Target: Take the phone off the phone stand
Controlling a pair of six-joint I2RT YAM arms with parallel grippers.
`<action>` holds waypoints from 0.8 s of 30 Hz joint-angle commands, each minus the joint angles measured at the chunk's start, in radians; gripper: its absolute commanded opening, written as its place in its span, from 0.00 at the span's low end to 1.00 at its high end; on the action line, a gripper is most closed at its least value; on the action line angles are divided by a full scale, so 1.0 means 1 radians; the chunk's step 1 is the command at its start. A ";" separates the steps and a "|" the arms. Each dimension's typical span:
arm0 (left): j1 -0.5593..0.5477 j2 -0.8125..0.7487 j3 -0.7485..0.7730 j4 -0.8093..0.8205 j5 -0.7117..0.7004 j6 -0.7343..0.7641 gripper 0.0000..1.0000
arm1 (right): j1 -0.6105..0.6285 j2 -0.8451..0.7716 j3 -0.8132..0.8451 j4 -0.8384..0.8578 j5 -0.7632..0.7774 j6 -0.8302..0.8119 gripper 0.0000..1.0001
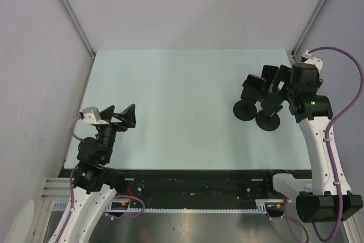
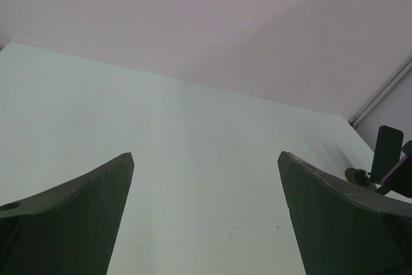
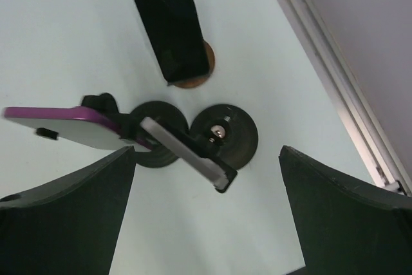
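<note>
Three phones stand on stands at the right of the table. A black phone (image 3: 170, 22) leans on a brown round stand (image 3: 198, 76). A purple-cased phone (image 3: 61, 127) (image 1: 253, 88) sits on a stand with a black disc base (image 3: 161, 138) (image 1: 245, 110). A third, pale-edged phone (image 3: 187, 151) sits tilted in the cradle of a second black disc stand (image 3: 226, 134) (image 1: 268, 120). My right gripper (image 3: 206, 162) (image 1: 278, 91) hovers open just above this third phone, touching nothing. Far off at the table's left, my left gripper (image 2: 206, 159) (image 1: 120, 115) is open and empty.
A metal frame rail (image 3: 328, 69) runs along the table's right edge, close to the stands. From the left wrist, the black phone (image 2: 388, 146) shows small at the far right. The pale table (image 1: 170, 106) lies between the two arms.
</note>
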 commanded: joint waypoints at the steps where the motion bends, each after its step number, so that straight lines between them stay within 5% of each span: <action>1: -0.030 -0.010 0.013 -0.001 -0.037 0.055 1.00 | -0.123 0.030 0.058 -0.100 -0.178 -0.004 1.00; 5: -0.047 -0.003 0.010 -0.001 -0.052 0.057 1.00 | -0.140 0.060 0.059 -0.105 -0.304 -0.085 0.99; 14: -0.052 0.004 0.009 -0.001 -0.049 0.049 1.00 | -0.171 0.128 0.058 -0.114 -0.373 -0.159 0.81; 22: -0.058 0.008 0.010 -0.001 -0.049 0.049 1.00 | -0.173 0.127 0.055 -0.114 -0.404 -0.173 0.47; 24: -0.061 0.016 0.012 -0.001 -0.047 0.049 1.00 | -0.173 0.104 0.055 -0.125 -0.402 -0.165 0.27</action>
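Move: The right hand hangs open just above the nearest phone, whose middle lies about 9 cm below it, some 3 cm to its left and 2 cm ahead. The purple-edged phone stands roughly 7 cm to the left of that phone and 5 cm farther out, at much the same height; the rear phone is about 12 cm straight beyond the nearest one and a little lower. From the left hand the nearest phone lies about 52 cm right, 9 cm ahead and 7 cm below. The right hand sinks about 6 cm onto the near, right-hand edge of the nearest phone, swaying a centimetre or two to the right and then back left, while its fingers tip about 15 degrees farther down and the wrist turns some 15 degrees counter-clockwise to line up with the slab. Over the second half of the descent the wide-open fingers close to less than half, one on each side of the phone, and begin to touch its edge. ##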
